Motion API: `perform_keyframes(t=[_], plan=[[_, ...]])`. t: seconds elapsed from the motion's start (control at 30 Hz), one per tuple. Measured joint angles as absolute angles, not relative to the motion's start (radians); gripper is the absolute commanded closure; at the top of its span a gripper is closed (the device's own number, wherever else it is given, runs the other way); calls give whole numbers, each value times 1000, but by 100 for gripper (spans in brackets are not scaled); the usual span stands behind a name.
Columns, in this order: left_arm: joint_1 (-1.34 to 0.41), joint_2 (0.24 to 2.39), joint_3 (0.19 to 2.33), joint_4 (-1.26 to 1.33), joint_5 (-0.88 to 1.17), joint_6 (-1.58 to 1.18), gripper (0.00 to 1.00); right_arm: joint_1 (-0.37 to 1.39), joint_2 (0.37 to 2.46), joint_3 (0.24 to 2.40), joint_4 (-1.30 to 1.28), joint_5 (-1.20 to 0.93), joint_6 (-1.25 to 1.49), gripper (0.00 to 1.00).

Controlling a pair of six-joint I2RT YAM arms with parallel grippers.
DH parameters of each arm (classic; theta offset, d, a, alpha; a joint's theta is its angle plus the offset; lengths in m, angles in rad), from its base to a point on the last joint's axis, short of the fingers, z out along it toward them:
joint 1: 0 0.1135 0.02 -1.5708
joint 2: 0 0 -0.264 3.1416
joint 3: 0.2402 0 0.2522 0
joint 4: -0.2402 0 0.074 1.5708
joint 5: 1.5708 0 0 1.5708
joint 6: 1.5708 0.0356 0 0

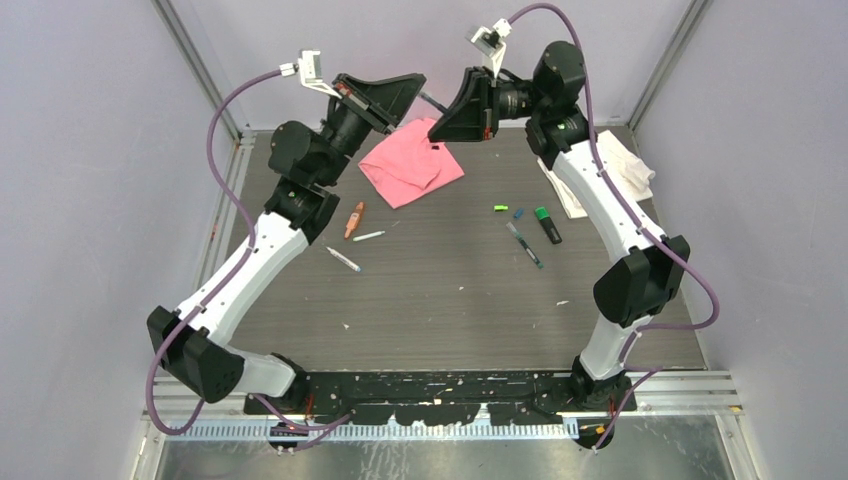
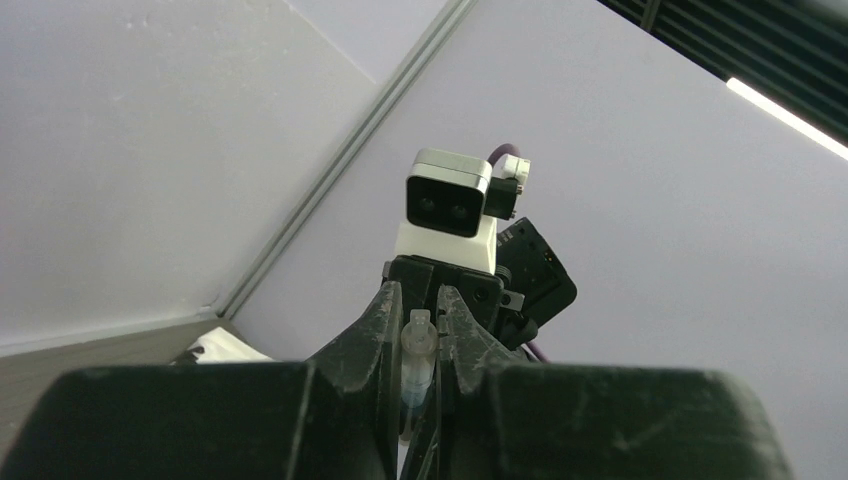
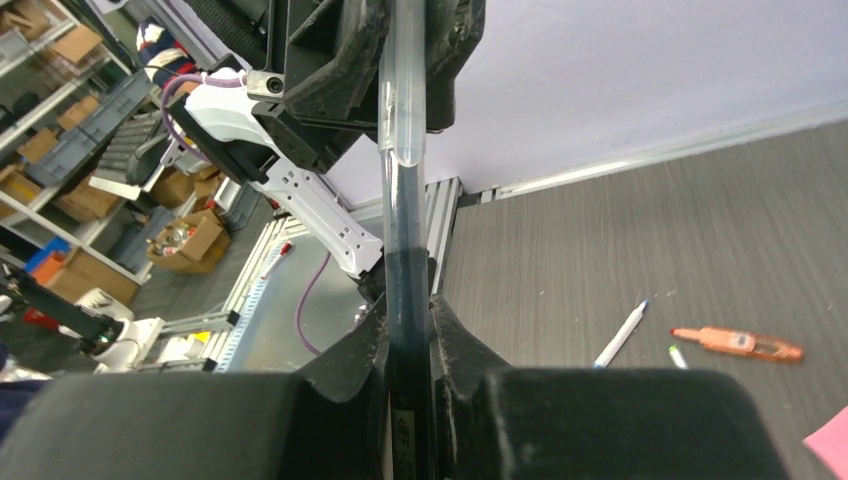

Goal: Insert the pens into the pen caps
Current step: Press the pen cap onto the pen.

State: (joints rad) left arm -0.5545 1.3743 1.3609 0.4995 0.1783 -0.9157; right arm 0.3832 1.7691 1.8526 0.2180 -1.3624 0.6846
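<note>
Both arms are raised over the back of the table with their grippers tip to tip. My left gripper (image 2: pixel 420 325) is shut on a clear pen cap (image 2: pixel 419 345). My right gripper (image 3: pixel 406 318) is shut on a dark pen (image 3: pixel 404 250). That pen's front end sits inside the clear pen cap (image 3: pixel 402 110) between the left gripper's fingers (image 3: pixel 330 60). From above, the left gripper (image 1: pixel 414 92) and the right gripper (image 1: pixel 447 108) meet above the pink cloth. On the table lie an orange pen (image 1: pixel 354 219), two white pens (image 1: pixel 368 236) (image 1: pixel 343 259), a dark green pen (image 1: pixel 523 243), a black highlighter (image 1: pixel 547 225), a green cap (image 1: pixel 501 208) and a blue cap (image 1: pixel 518 213).
A pink cloth (image 1: pixel 411 162) lies at the back centre of the table and a white cloth (image 1: pixel 622 165) at the back right, under the right arm. Small white specks dot the dark tabletop (image 1: pixel 450 300). Pale lavender walls close in the sides and the back.
</note>
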Motion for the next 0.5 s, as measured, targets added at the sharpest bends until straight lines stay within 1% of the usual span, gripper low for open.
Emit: perform_keyframes(t=[0.13, 0.17, 0.3, 0.5], plan=[[-500, 1337, 1219, 576, 186, -1077, 76, 404, 1724, 1700, 215, -1310, 668, 99], [-484, 1327, 1174, 583, 191, -1122, 68, 410, 1713, 1657, 213, -1291, 661, 99], [-455, 1304, 1068, 525, 210, -1205, 49, 438, 1679, 1503, 195, -1226, 614, 99], [-439, 1267, 1045, 433, 217, -1222, 31, 444, 1617, 1437, 79, -1192, 473, 99]])
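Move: The left fingers still pinch the clear pen cap, already over the tip of the pen in the right fingers; the pen lies some 6 cm right, 5 below and 1 back of the left hand. From the right hand the cap is about 6 cm left, 5 up and 1 ahead. Far below, about 50 cm down from the left hand, lie the pink cloth, roughly 23 cm ahead and 3 left, and the orange marker, 8 ahead and 16 left. Both hands sink together towards the table with the capped pen between them, the left by about 11 cm with a few centimetres of leftward drift and its fingers tipping down some 25 degrees. As it drops, the left hand opens wide and lets go of the cap, while the right goes down about 10 cm, easing slightly back late on, and keeps its grip on the pen. ##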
